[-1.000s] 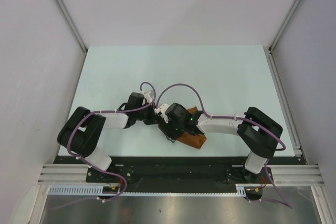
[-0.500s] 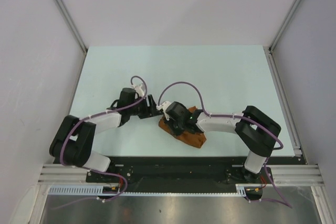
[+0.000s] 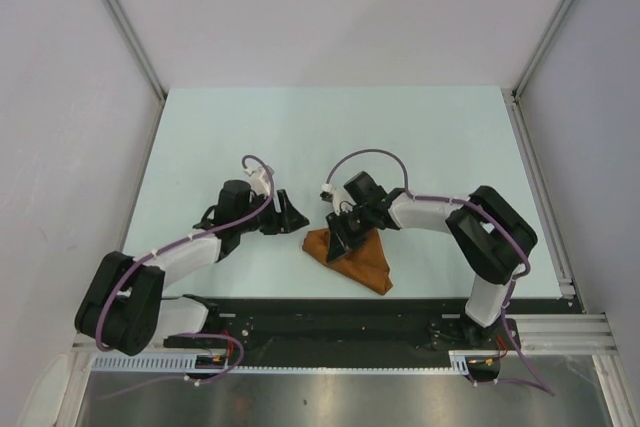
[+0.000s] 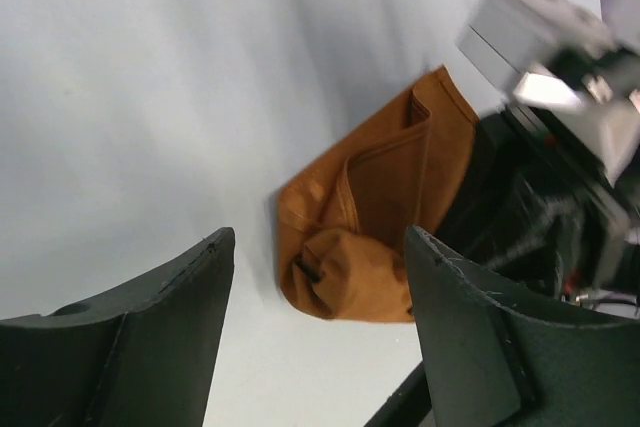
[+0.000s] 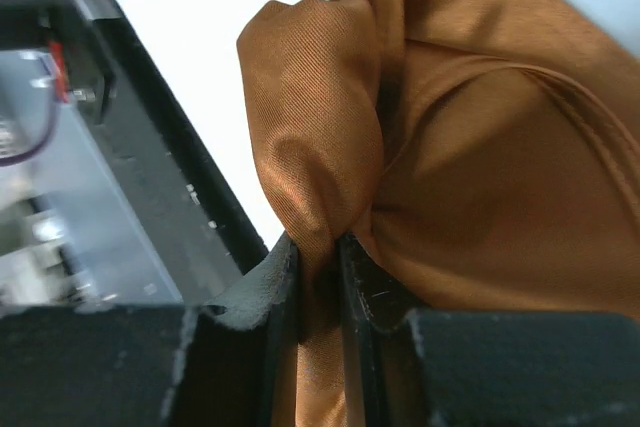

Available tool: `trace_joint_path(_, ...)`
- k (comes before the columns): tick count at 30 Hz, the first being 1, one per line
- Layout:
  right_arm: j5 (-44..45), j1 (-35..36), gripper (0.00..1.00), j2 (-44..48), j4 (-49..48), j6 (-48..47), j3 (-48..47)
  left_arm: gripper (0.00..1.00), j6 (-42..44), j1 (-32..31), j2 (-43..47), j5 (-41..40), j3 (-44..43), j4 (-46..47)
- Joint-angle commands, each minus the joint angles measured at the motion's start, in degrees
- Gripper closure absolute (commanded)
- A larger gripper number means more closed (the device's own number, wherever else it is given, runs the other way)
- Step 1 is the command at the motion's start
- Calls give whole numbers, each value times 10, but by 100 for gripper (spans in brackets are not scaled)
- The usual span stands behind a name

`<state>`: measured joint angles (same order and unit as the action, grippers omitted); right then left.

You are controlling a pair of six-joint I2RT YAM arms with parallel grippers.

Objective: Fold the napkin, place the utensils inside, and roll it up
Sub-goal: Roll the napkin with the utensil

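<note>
The rust-orange napkin (image 3: pixel 358 262) lies bunched in a rough triangle near the table's front edge. My right gripper (image 3: pixel 343 234) is shut on a fold at its front edge, left of the middle; in the right wrist view the cloth (image 5: pixel 480 147) is pinched between the two fingers of the gripper (image 5: pixel 318 247). My left gripper (image 3: pixel 290 215) stands open just left of the napkin, apart from it. In the left wrist view the gripper (image 4: pixel 318 237) has nothing between its fingers, and the napkin (image 4: pixel 375 207) lies ahead with a rolled lump at its near end. No utensils are in view.
The black base rail (image 3: pixel 330 312) runs along the near edge right below the napkin. The pale table (image 3: pixel 400 137) stretches away behind both arms. White walls close in the left, right and far sides.
My left gripper has opened, let go and drawn back to the left. My right gripper has shut on the napkin but has hardly moved from its place.
</note>
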<state>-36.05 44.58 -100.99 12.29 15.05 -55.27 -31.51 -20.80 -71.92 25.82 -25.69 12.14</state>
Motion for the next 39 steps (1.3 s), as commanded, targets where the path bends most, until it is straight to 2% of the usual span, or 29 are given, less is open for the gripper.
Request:
trace_joint_path(1,-118,-36,92,-46,11,9,-31,28,17,-34,5,19,4,42)
trace_joint_path(6,-132,-48,94,-83,19,-10,-35,31,8,-52,-24,14,7,61)
trace_joint_path(16,-152,-49,94,-91,-3,9,-14,35,-8,-84,-82,11,-1,72)
trace_joint_path(25,-145,-48,94,-90,-32,24,16,59,-30,-98,-117,1,-1,90)
trace_joint_path(26,-142,-47,93,-89,-27,21,14,65,-30,-99,-125,3,-1,90)
trace_joint_path(28,-132,-45,89,-86,-19,16,11,72,-31,-102,-132,5,-1,91)
trace_joint_path(29,-128,-45,82,-79,-11,13,10,81,-31,-103,-134,6,-2,91)
trace_joint_path(31,-117,-46,74,-68,8,9,5,91,-25,-106,-137,8,-3,85)
trace_joint_path(32,-110,-45,65,-53,18,1,2,93,-22,-106,-137,9,-5,82)
trace_joint_path(35,-77,-43,52,-18,62,-12,-11,100,-6,-108,-141,12,-15,61)
trace_joint_path(39,-7,-34,48,42,99,-20,-17,100,10,-111,-153,17,-25,46)
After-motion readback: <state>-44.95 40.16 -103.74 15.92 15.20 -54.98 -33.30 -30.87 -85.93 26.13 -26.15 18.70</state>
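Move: The roll's left end, still free, lies about 4 cm back, 5 cm to the right and some 6 cm below the open left hand. The right hand still pinches the roll, whose left end is about 8 cm to its left, 4 cm farther out and 1 cm lower. The napkin's far right corner sits roughly 8 cm back, 9 cm right and 2 cm below the right hand. Down about 5 cm, to the right about as far and some 4 cm back goes the left hand, swinging right and back first, then sinking with its fingers tipping a little steeper, to close fully and pinch the roll's left end. The right hand, keeping its pinch, lowers the roll 1.5 cm while rolling about 15 degrees and holds there; at the last it opens around the roll and starts up and to the right. ##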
